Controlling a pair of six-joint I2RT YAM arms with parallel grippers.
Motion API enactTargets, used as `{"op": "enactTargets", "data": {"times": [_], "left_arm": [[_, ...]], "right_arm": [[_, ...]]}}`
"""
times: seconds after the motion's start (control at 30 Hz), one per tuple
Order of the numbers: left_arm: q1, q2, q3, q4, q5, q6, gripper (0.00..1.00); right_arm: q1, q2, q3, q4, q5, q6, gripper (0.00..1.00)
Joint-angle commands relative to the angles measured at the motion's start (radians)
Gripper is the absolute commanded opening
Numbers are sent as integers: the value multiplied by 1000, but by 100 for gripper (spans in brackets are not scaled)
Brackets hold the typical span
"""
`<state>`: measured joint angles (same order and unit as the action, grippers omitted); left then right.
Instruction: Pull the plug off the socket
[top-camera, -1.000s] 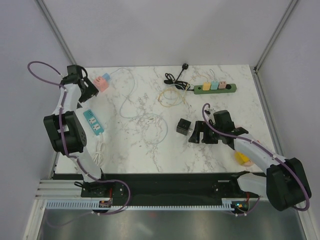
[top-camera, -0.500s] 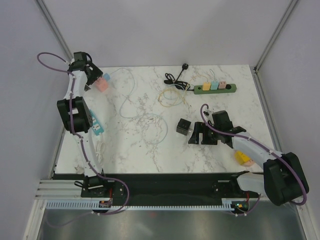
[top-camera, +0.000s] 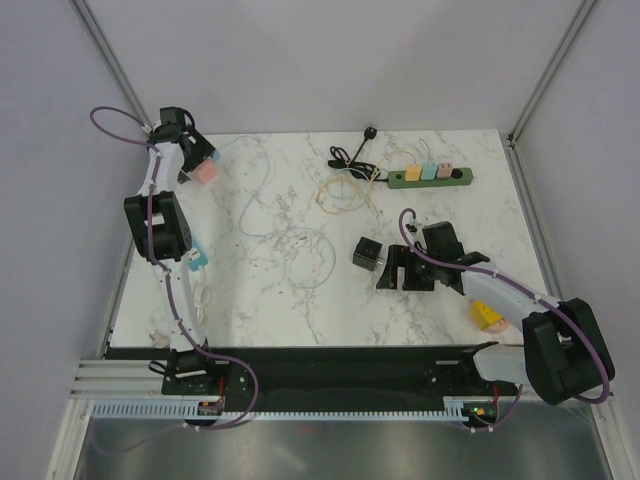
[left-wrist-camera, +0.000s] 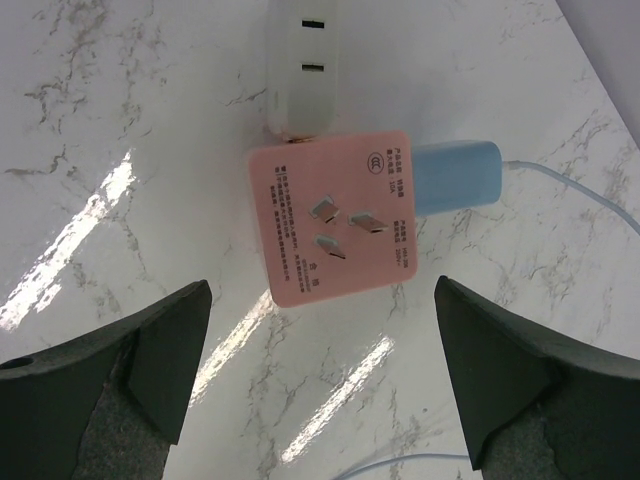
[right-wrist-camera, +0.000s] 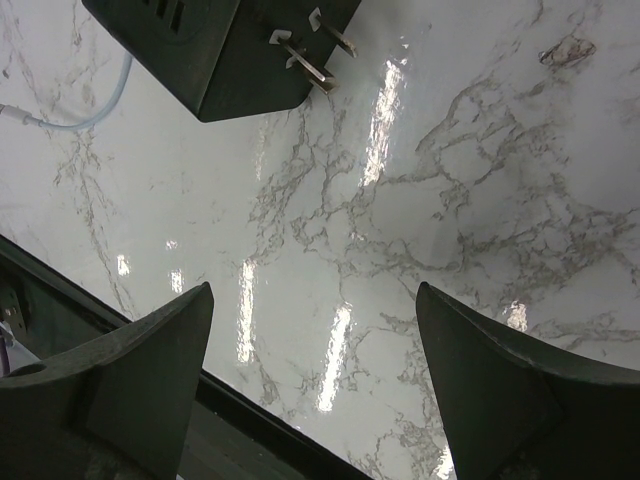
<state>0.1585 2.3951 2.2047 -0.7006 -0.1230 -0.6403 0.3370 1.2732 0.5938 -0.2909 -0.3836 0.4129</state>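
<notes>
A pink socket cube (left-wrist-camera: 330, 215) lies slots-up at the table's far left corner (top-camera: 207, 168). A blue plug (left-wrist-camera: 455, 178) with a pale blue cable sits in one of its sides. A white plug (left-wrist-camera: 300, 70) sits in another side. My left gripper (left-wrist-camera: 322, 310) hovers just above and short of the cube, open, with nothing between its fingers; in the top view the left gripper (top-camera: 193, 152) is over the cube's far-left side. My right gripper (right-wrist-camera: 315, 330) stands open over bare marble, next to a black adapter cube (right-wrist-camera: 220, 40) (top-camera: 367, 254).
A green power strip (top-camera: 430, 175) with several plugs lies at the back right, with a black cable (top-camera: 350, 155) and a beige cable loop (top-camera: 345, 195) beside it. The pale blue cable (top-camera: 300, 245) loops mid-table. A teal power strip (top-camera: 196, 260) is partly under the left arm. A yellow object (top-camera: 487, 316) lies at the front right.
The left arm has stretched toward the far left corner, bringing its open gripper over the pink cube. The right arm has barely moved.
</notes>
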Motion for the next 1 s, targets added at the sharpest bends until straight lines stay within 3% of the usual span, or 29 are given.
{"op": "enactTargets", "data": {"times": [0.0, 0.4, 0.6, 0.73, 0.97], "left_arm": [[-4, 29, 55, 30, 6, -38, 100], [-13, 72, 70, 47, 6, -56, 93], [-22, 70, 93, 56, -1, -13, 79], [-34, 55, 89, 58, -15, 39, 61], [-48, 4, 29, 58, -37, 113, 43]], "right_arm": [[-4, 2, 32, 33, 14, -22, 91], [-9, 14, 34, 39, 11, -22, 91], [-10, 17, 32, 42, 11, -20, 91], [-12, 15, 34, 42, 8, -20, 91], [-10, -1, 32, 42, 9, -20, 91]]}}
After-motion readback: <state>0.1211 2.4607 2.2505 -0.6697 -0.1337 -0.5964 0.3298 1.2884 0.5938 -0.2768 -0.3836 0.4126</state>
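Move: The pink plug, lying with its pins facing up, is about 2 cm ahead of the left hand, roughly 1 cm left and some 3 cm below. The blue charger joins its side about 7 cm ahead of this hand and 2 cm right; the near part of the white slotted strip is about 5 cm ahead and 7 cm left. From the right hand the pink plug is some 38 cm ahead, 60 cm left, at about its height. The pads of the left hand come to pinch the pink plug by opposite sides: wide open, the hand sinks about 2.5 cm to it, then shuts by roughly a third of its opening while easing about 1 cm forward and back up nearly 1 cm. Once the pads have met the plug, the hand works on to the right, turning slightly clockwise, the opening no longer shrinking. ##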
